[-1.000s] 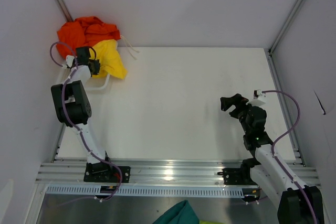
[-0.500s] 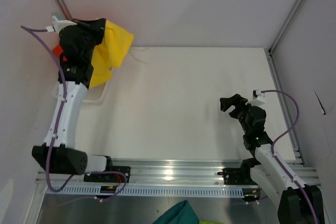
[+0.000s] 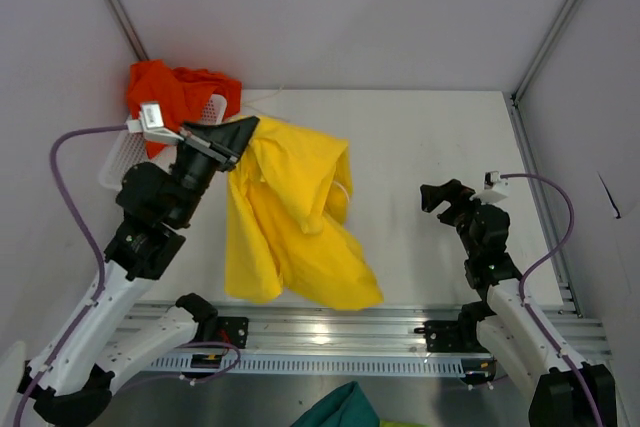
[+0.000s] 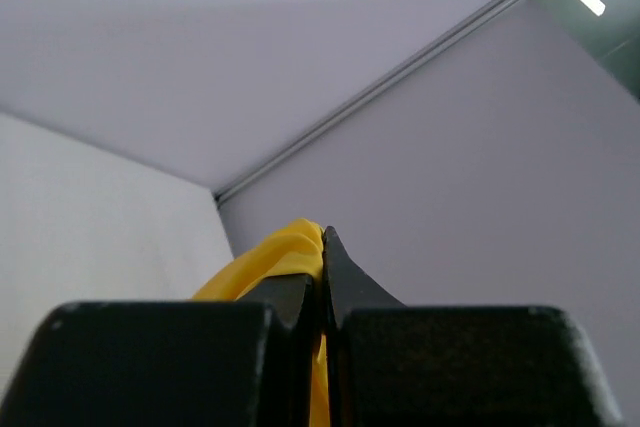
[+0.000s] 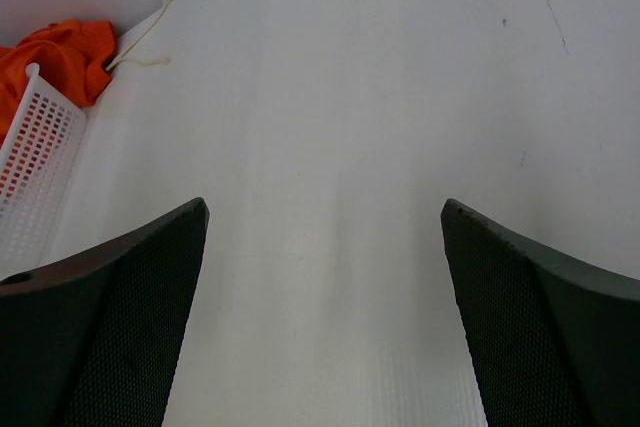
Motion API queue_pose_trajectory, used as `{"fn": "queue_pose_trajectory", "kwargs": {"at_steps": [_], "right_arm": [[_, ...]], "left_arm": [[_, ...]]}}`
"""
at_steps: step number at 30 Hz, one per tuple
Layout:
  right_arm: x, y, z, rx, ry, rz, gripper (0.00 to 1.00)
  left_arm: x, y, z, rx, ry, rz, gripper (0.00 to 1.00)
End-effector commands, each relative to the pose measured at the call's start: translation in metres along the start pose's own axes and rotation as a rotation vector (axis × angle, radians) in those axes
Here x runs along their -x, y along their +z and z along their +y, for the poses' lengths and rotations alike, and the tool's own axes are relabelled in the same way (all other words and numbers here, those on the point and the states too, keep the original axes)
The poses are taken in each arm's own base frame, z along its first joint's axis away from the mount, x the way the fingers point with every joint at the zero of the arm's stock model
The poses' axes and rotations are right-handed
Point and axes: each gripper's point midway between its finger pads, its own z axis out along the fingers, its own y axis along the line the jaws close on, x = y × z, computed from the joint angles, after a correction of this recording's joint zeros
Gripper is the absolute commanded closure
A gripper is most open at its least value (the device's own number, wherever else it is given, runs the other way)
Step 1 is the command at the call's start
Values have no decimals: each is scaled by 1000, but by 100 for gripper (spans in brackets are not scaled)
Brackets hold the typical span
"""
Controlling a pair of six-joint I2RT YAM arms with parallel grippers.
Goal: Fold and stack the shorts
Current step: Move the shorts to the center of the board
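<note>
The yellow shorts [image 3: 290, 222] hang from my left gripper [image 3: 248, 129], which is shut on their top edge and raised above the table's left side; their lower part drapes down to the near edge. In the left wrist view a fold of the yellow shorts [image 4: 275, 255] sticks out between the closed fingertips [image 4: 340, 267]. The orange-red shorts [image 3: 175, 90] lie bunched in a white basket [image 3: 120, 152] at the far left corner, also seen as the orange-red shorts [image 5: 55, 57] in the right wrist view. My right gripper [image 3: 443, 195] is open over the right side, with nothing in it.
A white drawstring [image 5: 140, 42] lies on the table beside the white basket [image 5: 35, 162]. A teal-green cloth [image 3: 335, 409] pokes out below the aluminium rail [image 3: 330, 332] at the near edge. White walls close in the table on three sides.
My left arm has pulled the yellow shorts out of the basket, lifted them and swung right and toward the near edge; they now hang spread over the table. The right arm has not moved.
</note>
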Motion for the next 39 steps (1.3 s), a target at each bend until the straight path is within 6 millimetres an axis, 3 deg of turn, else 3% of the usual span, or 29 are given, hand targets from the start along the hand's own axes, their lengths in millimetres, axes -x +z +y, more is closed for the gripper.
{"fn": "queue_pose_trajectory", "kwargs": {"at_steps": [1, 2, 4, 7, 9, 10, 11, 12, 13, 14, 16, 17, 20, 22, 24, 26, 29, 30, 32, 33, 34, 35, 37, 39], "right_arm": [[11, 1, 5, 6, -19, -34, 0], [11, 1, 4, 5, -17, -35, 0], [11, 2, 5, 8, -19, -32, 1], [10, 2, 6, 14, -18, -29, 0], [9, 2, 6, 15, -21, -28, 0], [9, 2, 6, 15, -21, -28, 1], [8, 2, 7, 25, -22, -23, 1], [7, 2, 8, 33, -24, -20, 1], [8, 3, 12, 50, -27, -23, 1], [3, 3, 19, 92, -33, 5, 1], [0, 4, 29, 150, -42, 16, 1], [-6, 6, 31, 167, -50, 37, 0], [-23, 10, 55, 285, -83, 115, 1], [-33, 8, 84, 393, -124, 166, 1], [-50, 11, 92, 403, -198, 219, 2], [-57, 9, 115, 447, -258, 240, 2], [-71, 7, 131, 479, -337, 275, 3], [-74, 7, 132, 480, -357, 280, 3], [-81, 3, 140, 517, -374, 303, 3], [-82, 1, 144, 538, -380, 307, 3], [-84, -1, 148, 561, -390, 315, 3], [-90, -8, 155, 606, -392, 340, 3], [-95, -15, 164, 656, -408, 358, 3], [-103, -23, 175, 704, -425, 389, 3]], "left_arm": [[-40, 0, 41, 66, -37, 59, 100], [-80, -3, 83, 134, -44, 130, 100], [-106, 8, 102, 140, -67, 151, 100], [-153, 22, 154, 251, -3, 260, 100], [-164, 32, 170, 295, 54, 291, 100], [-158, 44, 161, 287, 58, 278, 100], [-164, 48, 179, 344, 80, 298, 100], [-162, 52, 183, 358, 91, 297, 100], [-154, 61, 176, 350, 88, 282, 100], [-147, 62, 192, 402, 85, 276, 100], [-141, 62, 197, 407, 39, 279, 100], [-128, 65, 200, 405, 19, 255, 100], [-129, 50, 208, 367, -71, 299, 100], [-121, 47, 194, 311, -102, 290, 100], [-115, 43, 194, 321, -85, 270, 97], [-104, 42, 199, 356, -60, 226, 93], [-101, 44, 218, 422, -66, 235, 88], [-102, 46, 222, 423, -73, 243, 75], [-109, 49, 238, 447, -83, 293, 39], [-113, 46, 247, 480, -67, 326, 10], [-105, 55, 237, 480, -50, 330, 1], [-115, 44, 258, 572, -7, 392, 1], [-106, 49, 248, 576, 36, 408, 1], [-101, 38, 249, 617, 91, 428, 1]]}}
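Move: The left hand holds the yellow shorts by one end, high over the board; the board's centre lies about 14 cm ahead of this hand, 17 cm to its right and some 47 cm below. The basket is roughly 26 cm ahead and 41 cm to its left, with the red cloth about 38 cm ahead and 30 cm left, both some 43 cm lower. From the empty right hand, the hanging shorts' middle is about 37 cm left, 8 cm back and 6 cm higher. Down fast by nearly 30 cm, and forward, the left hand lowers the shorts onto the board, swinging out to its right and back again while the fingers tip downward. Then, some 25 cm below its start, it opens wide and lets go. The right hand, fingers still open, sets off late and sweeps about 17 cm left towards the shorts, turning some 40 degrees counter-clockwise. ##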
